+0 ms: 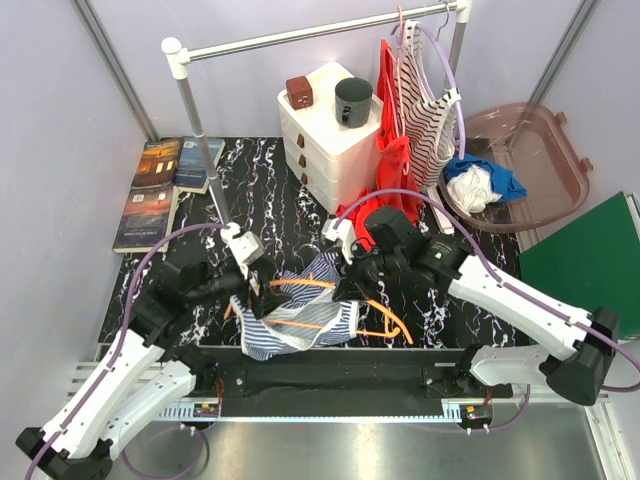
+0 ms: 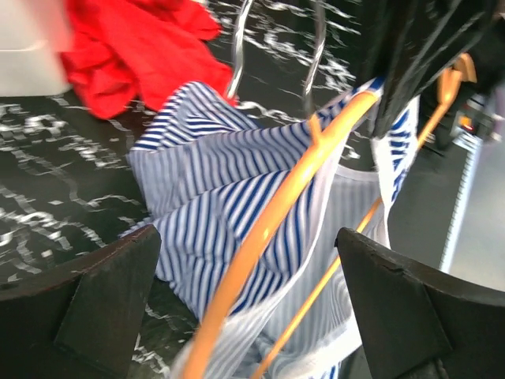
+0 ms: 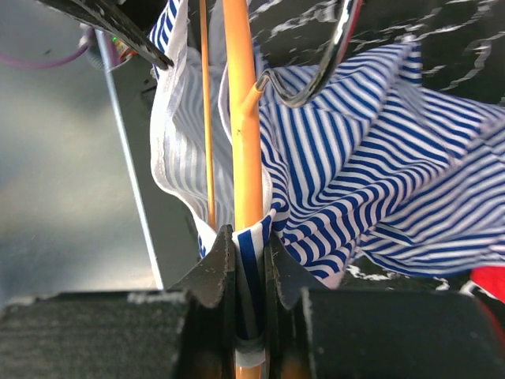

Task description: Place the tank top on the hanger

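The navy-and-white striped tank top (image 1: 290,325) hangs bunched above the dark marble table (image 1: 300,215) between my two arms. The orange hanger (image 1: 385,315) is threaded through it. In the right wrist view my right gripper (image 3: 248,253) is shut on the hanger's orange arm (image 3: 241,118), with a strap of the tank top (image 3: 371,158) pinched around it. The metal hook (image 3: 331,55) shows above. My left gripper (image 2: 260,308) stands wide open over the tank top (image 2: 205,197) and the hanger (image 2: 268,221), touching neither. From above, the left gripper (image 1: 260,288) sits at the cloth's left edge and the right gripper (image 1: 350,280) at its top.
A clothes rail (image 1: 300,35) spans the back, carrying a purple hanger (image 1: 445,60) with a dark-red striped top (image 1: 430,120) and a red garment (image 1: 392,150). White drawers (image 1: 330,140) with a mug (image 1: 352,100) stand behind. Books (image 1: 160,185) lie left, with a pink basket (image 1: 540,150) and a green board (image 1: 590,260) at right.
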Motion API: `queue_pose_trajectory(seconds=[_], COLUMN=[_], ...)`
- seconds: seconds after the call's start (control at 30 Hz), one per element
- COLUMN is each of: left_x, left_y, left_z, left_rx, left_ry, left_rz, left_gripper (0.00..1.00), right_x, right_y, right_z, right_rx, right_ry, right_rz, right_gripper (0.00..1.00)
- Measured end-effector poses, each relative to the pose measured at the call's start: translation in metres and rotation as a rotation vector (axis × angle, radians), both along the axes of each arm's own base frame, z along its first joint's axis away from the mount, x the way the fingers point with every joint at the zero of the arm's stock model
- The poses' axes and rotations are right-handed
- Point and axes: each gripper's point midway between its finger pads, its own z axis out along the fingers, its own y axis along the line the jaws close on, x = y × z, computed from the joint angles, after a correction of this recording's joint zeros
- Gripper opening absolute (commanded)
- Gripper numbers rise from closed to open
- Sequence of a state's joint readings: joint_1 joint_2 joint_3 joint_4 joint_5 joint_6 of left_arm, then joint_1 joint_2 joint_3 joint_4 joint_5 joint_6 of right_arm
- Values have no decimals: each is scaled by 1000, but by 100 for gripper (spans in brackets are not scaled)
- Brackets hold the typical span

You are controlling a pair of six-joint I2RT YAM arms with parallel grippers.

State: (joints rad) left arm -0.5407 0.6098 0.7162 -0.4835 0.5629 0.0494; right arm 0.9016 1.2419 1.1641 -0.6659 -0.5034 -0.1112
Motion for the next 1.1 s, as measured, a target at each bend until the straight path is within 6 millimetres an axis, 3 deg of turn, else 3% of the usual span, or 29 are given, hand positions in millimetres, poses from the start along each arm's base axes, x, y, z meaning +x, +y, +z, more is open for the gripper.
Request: queue_pose_trajectory(seconds=[0.27,0.47,0.63,0.73,0.87,1.1], left_x=[19,29,44,53,59,58], left_y=[32,72,98,103,108,115], left_z=[34,71,70,61,51,55], left_rx=[-55,-154,-145,-110,-74,-88], left_ry=[-166,-314,-314,-282,-252,-263], left_rz=[230,479,653,705,747,783], left_gripper=[99,99,99,99,99,99], right_x=[22,41,61,70,80,100], right_y=[-8,-13,-20,-26,-34,-31], right_z=[15,10,15,23,46,95], right_rx=[36,17,11,24,76,152], right_ry=[-85,-106,-151,-185,-244,-325], right_rz=[-164,-297,-422,-490,-563,-633], right_gripper=[0,0,0,0,0,0])
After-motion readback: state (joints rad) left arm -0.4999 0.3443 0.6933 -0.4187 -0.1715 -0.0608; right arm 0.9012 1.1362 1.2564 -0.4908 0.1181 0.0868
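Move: My right hand keeps the orange hanger and a strap of the tank top pinched. The rack's rail, its middle, is roughly 30 cm ahead of it, 5 cm left and nearly 40 cm up. The hanging red garment is some 27 cm ahead of that hand, 9 cm right, a little higher. From my open left hand the rail's middle is about 30 cm ahead, 13 cm right, nearly 40 cm up; the left post's foot is some 26 cm ahead, 9 cm left, 10 cm lower. I carry the hanger forward and up towards the rail with my right hand, about 10 cm each way, most of the lift coming late, drifting slightly right and turning some 35 degrees clockwise with the grip kept shut. My already open left hand backs off leftward from the tank top, also rising and going forward, and swings about 45 degrees counter-clockwise. ##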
